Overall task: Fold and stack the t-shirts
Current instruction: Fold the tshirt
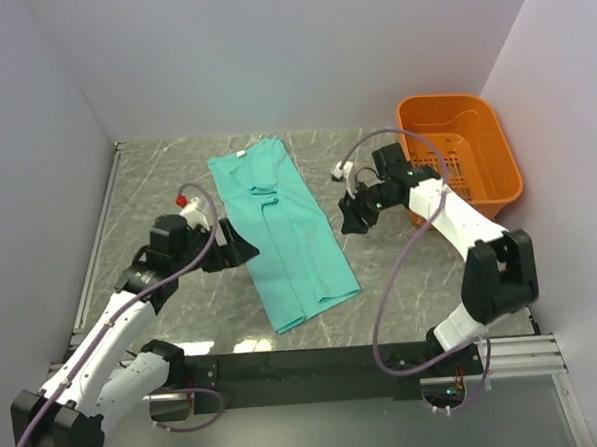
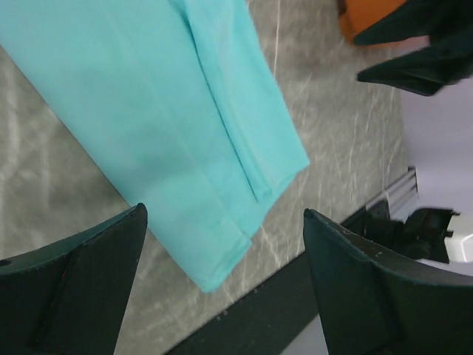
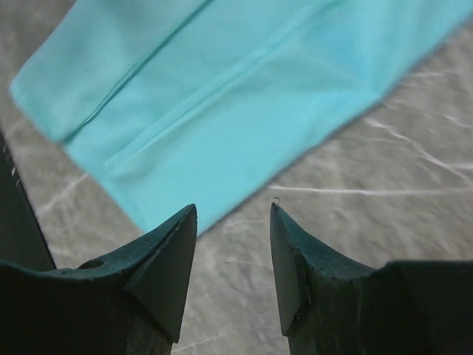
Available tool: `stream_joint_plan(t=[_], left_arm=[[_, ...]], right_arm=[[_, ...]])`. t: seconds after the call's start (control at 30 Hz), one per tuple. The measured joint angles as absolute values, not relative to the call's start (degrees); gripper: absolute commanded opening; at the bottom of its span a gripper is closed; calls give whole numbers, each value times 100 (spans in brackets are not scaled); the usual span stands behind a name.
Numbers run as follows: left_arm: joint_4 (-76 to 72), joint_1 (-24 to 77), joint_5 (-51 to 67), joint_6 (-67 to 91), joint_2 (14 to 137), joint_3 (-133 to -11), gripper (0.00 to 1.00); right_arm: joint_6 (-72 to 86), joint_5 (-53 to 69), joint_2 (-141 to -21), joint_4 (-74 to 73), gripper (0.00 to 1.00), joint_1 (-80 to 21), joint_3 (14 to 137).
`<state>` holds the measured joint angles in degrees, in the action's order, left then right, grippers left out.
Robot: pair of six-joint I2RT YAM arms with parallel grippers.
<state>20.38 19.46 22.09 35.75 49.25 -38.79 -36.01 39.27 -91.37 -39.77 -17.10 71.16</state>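
A teal t-shirt (image 1: 282, 229) lies on the marble table, folded lengthwise into a long strip, collar end at the back, hem end near the front. My left gripper (image 1: 248, 248) hovers just off its left edge, jaws wide apart and empty; in the left wrist view the t-shirt (image 2: 155, 111) runs between and beyond the fingers. My right gripper (image 1: 350, 219) sits a little right of the strip, open with nothing in it. Its wrist view shows the t-shirt (image 3: 244, 96) just ahead of the fingertips (image 3: 185, 218), over bare table.
An orange plastic basket (image 1: 482, 134) stands at the back right, just behind the right arm. White walls close in the table on three sides. A black rail (image 1: 306, 363) runs along the near edge between the arm bases.
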Motion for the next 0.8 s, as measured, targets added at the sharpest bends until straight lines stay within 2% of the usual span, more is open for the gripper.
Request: stream_joint_plan(t=[0.1,0.27,0.37,0.6,0.8], left_arm=[[1946,2609,1761,4007,4982,-3489,91],[1730,3430,1083,4668,5312,-3212,90],[1444,3728,797,5022,5325,-3048,90],[1004,4160,338,5660,5789,-2735,89],[1009,4252,-71,6053,5719,-2563,89]], right_arm=[[-4104,3962,-8656,-4032,52,-2123,6519],[-4016,3524,-8427,-3507,52,-3579,5212],[-4010,3225,-8230,-3365,53,-4069,4748],[-4034,2397,-7966,-2558,53,-4563,4506],[-4136,1973,-7979,-2082,53,-4880,4460]])
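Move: The t-shirt's near hem is the goal. Its left corner lies about 12 cm back, 6 to the right and 17 below the left hand. From the right hand, the middle of the hem lies some 14 cm back, 8 to the left and 12 below, and the hem's right corner is 10 cm straight back. The orange bin stands about 14 cm ahead and 24 to the right of the right hand. Right hand sweeps back 13 cm, down and left over the near hem; left sinks 10 cm towards its corner. ##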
